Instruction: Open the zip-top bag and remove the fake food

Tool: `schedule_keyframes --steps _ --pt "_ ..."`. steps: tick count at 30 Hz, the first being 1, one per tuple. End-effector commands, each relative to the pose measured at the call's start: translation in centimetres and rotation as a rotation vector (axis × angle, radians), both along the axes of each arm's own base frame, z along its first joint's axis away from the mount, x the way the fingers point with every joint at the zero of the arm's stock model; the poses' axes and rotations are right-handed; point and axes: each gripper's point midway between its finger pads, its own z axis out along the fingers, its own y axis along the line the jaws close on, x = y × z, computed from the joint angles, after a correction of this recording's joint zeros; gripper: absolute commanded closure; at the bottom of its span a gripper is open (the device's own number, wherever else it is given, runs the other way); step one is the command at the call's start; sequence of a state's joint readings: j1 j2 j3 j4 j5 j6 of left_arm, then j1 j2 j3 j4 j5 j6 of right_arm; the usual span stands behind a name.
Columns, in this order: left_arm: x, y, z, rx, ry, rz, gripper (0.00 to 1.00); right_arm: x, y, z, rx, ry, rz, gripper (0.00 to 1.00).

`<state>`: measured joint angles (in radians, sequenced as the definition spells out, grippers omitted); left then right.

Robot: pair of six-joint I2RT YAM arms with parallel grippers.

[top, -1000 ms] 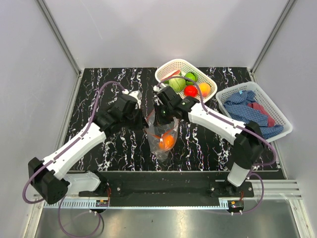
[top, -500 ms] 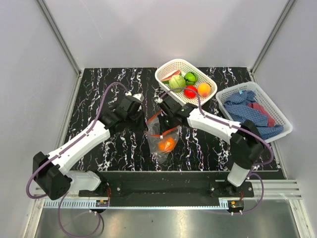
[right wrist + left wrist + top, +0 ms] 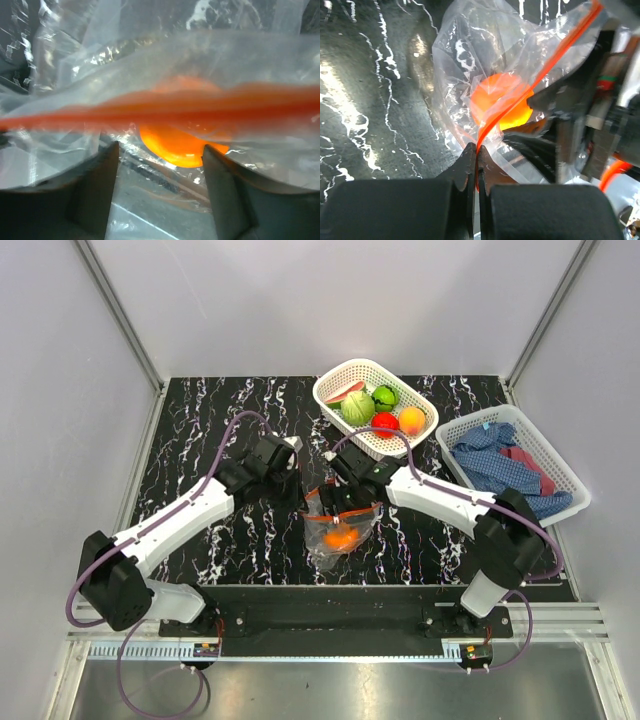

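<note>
The clear zip-top bag lies on the black marbled table between the two arms, with an orange ball of fake food inside it. My left gripper is shut on the bag's orange-red zip strip. The orange ball shows through the plastic just beyond its tips. My right gripper stands open at the bag's mouth, its fingers apart with the zip strip across the view and the orange ball just past them. More fake food sits in the far white basket.
The far basket holds a pale green cabbage, a green fruit, a red tomato, an orange ball and a watermelon slice. A second white basket at the right holds blue and red cloths.
My right gripper has gone from shut to open at the bag's mouth. Both grippers and the bag have come down and nearer; the bag now lies flatter on the table.
</note>
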<state>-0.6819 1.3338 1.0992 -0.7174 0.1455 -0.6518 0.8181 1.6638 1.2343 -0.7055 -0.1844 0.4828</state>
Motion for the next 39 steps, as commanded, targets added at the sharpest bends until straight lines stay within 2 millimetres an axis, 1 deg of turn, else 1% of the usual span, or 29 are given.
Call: schedule_keyframes --steps 1,4,8,10,13,14,17,21,23,25,26,27,30,32,33,35,36,39 --pt "0.0 -1.0 0.6 -0.053 -0.011 -0.032 1.0 -0.5 -0.4 -1.2 -0.024 0.0 0.032 0.21" --pt "-0.2 -1.0 0.4 -0.054 -0.004 -0.036 1.0 -0.8 -0.9 -2.2 -0.049 0.009 0.049 0.08" --pt "-0.3 -0.9 0.2 -0.055 0.004 -0.034 1.0 -1.3 -0.9 -3.8 -0.06 0.019 0.06 0.05" --pt "-0.3 -1.0 0.2 -0.053 0.004 -0.033 1.0 -1.1 -0.9 -4.5 -0.069 0.014 0.058 0.03" --pt "-0.4 -1.1 -0.1 -0.057 0.019 -0.034 1.0 -0.1 0.0 -4.3 -0.037 -0.034 0.061 0.0" --pt "-0.5 -1.1 -0.2 -0.058 0.024 -0.034 1.0 0.4 0.7 -3.9 -0.019 -0.06 0.063 0.0" --pt "-0.6 -1.2 -0.4 -0.064 0.03 -0.032 1.0 1.6 1.7 -3.8 0.009 -0.098 0.054 0.0" --pt "-0.8 -1.2 -0.5 -0.067 0.038 -0.033 1.0 2.5 2.1 -4.7 0.003 -0.112 0.025 0.01" --pt "-0.9 -1.2 -0.5 -0.069 0.037 -0.034 1.0 2.9 2.6 -4.8 0.024 -0.134 0.024 0.01" --pt "-1.0 -1.0 -0.6 -0.069 0.04 -0.03 1.0 3.3 3.2 -3.6 0.065 -0.179 0.041 0.01" --pt "-1.0 -1.0 -0.5 -0.069 0.039 -0.029 1.0 3.3 3.1 -3.4 0.071 -0.192 0.042 0.01" --pt "-1.0 -1.0 -0.5 -0.07 0.038 -0.028 1.0 3.5 3.1 -2.6 0.085 -0.221 0.044 0.01" --pt "-1.0 -0.7 -0.6 -0.062 0.03 -0.022 1.0 4.1 3.2 -1.7 0.101 -0.272 0.048 0.01" --pt "-0.9 -0.9 -0.8 -0.06 0.038 -0.025 1.0 4.6 3.8 -1.5 0.118 -0.287 0.053 0.0" --pt "-0.9 -0.9 -0.9 -0.059 0.039 -0.025 1.0 4.5 4.1 -2.4 0.11 -0.263 0.065 0.0" --pt "-0.9 -0.9 -1.3 -0.052 0.049 -0.027 1.0 4.7 4.5 -3.3 0.106 -0.245 0.067 0.0" --pt "-0.9 -0.9 -1.4 -0.05 0.052 -0.026 1.0 4.7 4.5 -4.6 0.085 -0.226 0.07 0.0" --pt "-0.9 -0.9 -1.5 -0.047 0.054 -0.025 1.0 5.2 4.9 -5.1 0.076 -0.236 0.082 0.02"
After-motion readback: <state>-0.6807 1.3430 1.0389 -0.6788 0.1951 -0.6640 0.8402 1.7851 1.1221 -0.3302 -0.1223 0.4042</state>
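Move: The orange lies in the bottom of the bag, roughly 6 cm below the right hand, about 2 cm back and 1 cm to its right. The near zip edge crosses some 2 cm behind and 2 cm right of that hand, at its height, while the white basket sits about 30 cm ahead and 10 cm right, 7 cm lower. From the left hand, which already pinches the zip edge, the orange is about 9 cm right, 1 cm back and 10 cm down. Through the bag's mouth the right hand sinks about 5 cm towards the orange, drawing back a touch as its part-open fingers spread fully; then, staying low, it sweeps about 4–5 cm forward and 4 cm left, the fingertips tipping forward some 10 degrees, to straddle the orange without closing. The left hand keeps its pinch on the zip edge, sinking nearly 2 cm and easing back about 1 cm. ##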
